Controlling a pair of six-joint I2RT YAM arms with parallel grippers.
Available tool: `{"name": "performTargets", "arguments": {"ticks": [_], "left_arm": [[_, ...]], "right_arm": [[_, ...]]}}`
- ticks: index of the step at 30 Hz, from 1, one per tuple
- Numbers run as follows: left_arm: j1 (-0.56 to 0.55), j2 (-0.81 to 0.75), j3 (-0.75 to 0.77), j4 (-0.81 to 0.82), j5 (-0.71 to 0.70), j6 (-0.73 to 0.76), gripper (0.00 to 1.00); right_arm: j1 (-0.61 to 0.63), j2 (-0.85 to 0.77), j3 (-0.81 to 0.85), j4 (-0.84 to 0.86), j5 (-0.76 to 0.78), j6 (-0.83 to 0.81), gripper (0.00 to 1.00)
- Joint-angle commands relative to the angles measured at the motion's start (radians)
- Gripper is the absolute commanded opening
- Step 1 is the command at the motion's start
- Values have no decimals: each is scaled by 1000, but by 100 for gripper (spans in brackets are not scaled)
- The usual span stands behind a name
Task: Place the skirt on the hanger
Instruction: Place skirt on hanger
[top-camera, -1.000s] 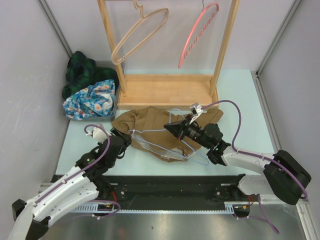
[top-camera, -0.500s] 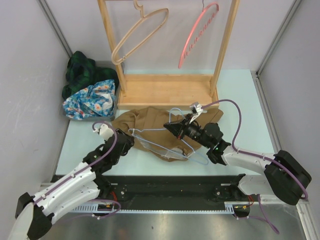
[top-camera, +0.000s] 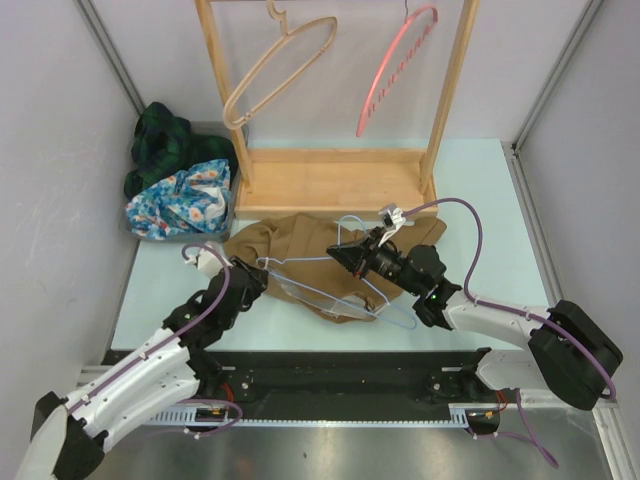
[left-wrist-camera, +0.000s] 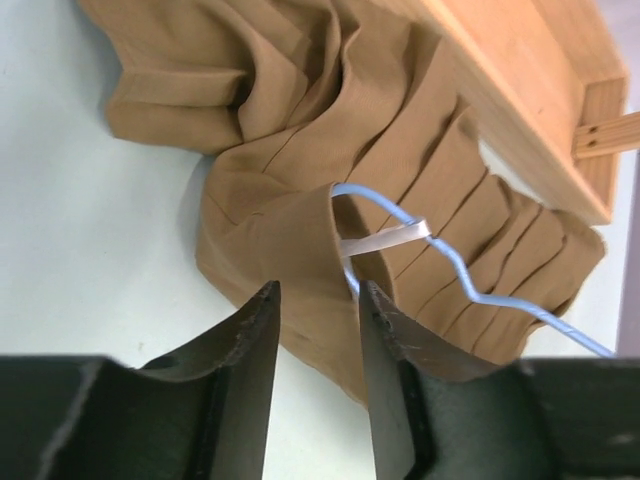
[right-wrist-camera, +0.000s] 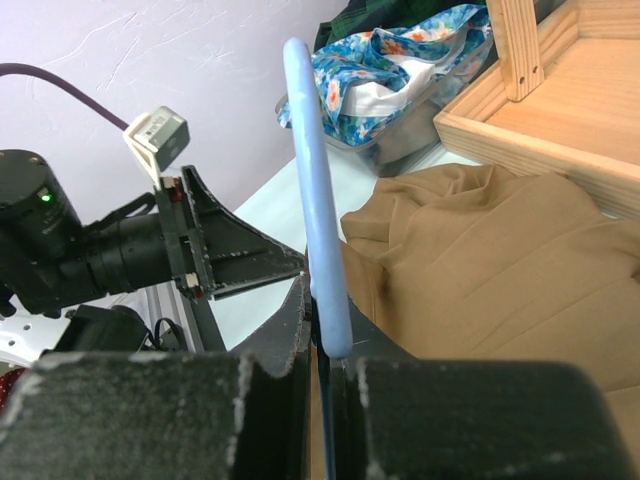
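Note:
The brown pleated skirt (top-camera: 290, 243) lies crumpled on the table in front of the wooden rack. A thin light-blue wire hanger (top-camera: 318, 292) lies across it, with one end slipped inside the waistband (left-wrist-camera: 300, 230). My right gripper (top-camera: 347, 256) is shut on the hanger (right-wrist-camera: 312, 200), holding it over the skirt (right-wrist-camera: 500, 260). My left gripper (left-wrist-camera: 318, 288) sits at the skirt's left edge, jaws apart. The waistband fold lies just at its fingertips, and pale table shows in the gap behind them. A white ribbon loop (left-wrist-camera: 385, 238) crosses the hanger wire (left-wrist-camera: 450, 265).
A wooden rack (top-camera: 335, 182) stands behind the skirt, with a tan hanger (top-camera: 275, 70) and a red hanger (top-camera: 395, 65) hung on its bar. A bin of floral and dark green clothes (top-camera: 178, 190) sits at the back left. Grey walls close in both sides.
My left gripper has pushed forward to the skirt's left edge, and its jaws have narrowed. The right arm and the hanger have hardly moved.

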Motion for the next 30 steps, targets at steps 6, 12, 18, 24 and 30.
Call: {"name": "performTargets", "arguments": {"ticks": [6,12,18,24,30], "left_arm": [[29,82,6,62,42,67,36],[35,91,13,70,49,82,14],[41,99,3,59,60,89,0],[41,65,30,15,54,101,0],[43,-10,58,-44,54,89,0]], "right_arm": [[2,-12,52,61,-8,6,0],[5,-12,49,57,-5,5,0],[8,-14,51,57,-8,5,0],[20,-3,51,53,-19,-1,0],[68,65,45,104,11,-40,0]]}}
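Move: The skirt's open waist edge, by the hanger's left end, lies between and just beneath the open left fingers, about 1 cm ahead and 2 cm below. The white strap looped there is some 2 cm ahead of the hand and 1 cm right, 1 cm lower. The floral cloth sits about 15 cm ahead and 17 cm left. From the right hand, already gripping the hanger, that waist edge is roughly 18 cm left, level fore and aft, about 10 cm lower. Lower the left gripper about 2 cm onto the skirt's waist edge beside the hanger's end and shut the half-open fingers fully to pinch the cloth, then start easing up by under 1 cm. Keep the right grip on the hanger; late on, bring the hanger some 1.5 cm left and back, sinking slightly, towards the left hand. ##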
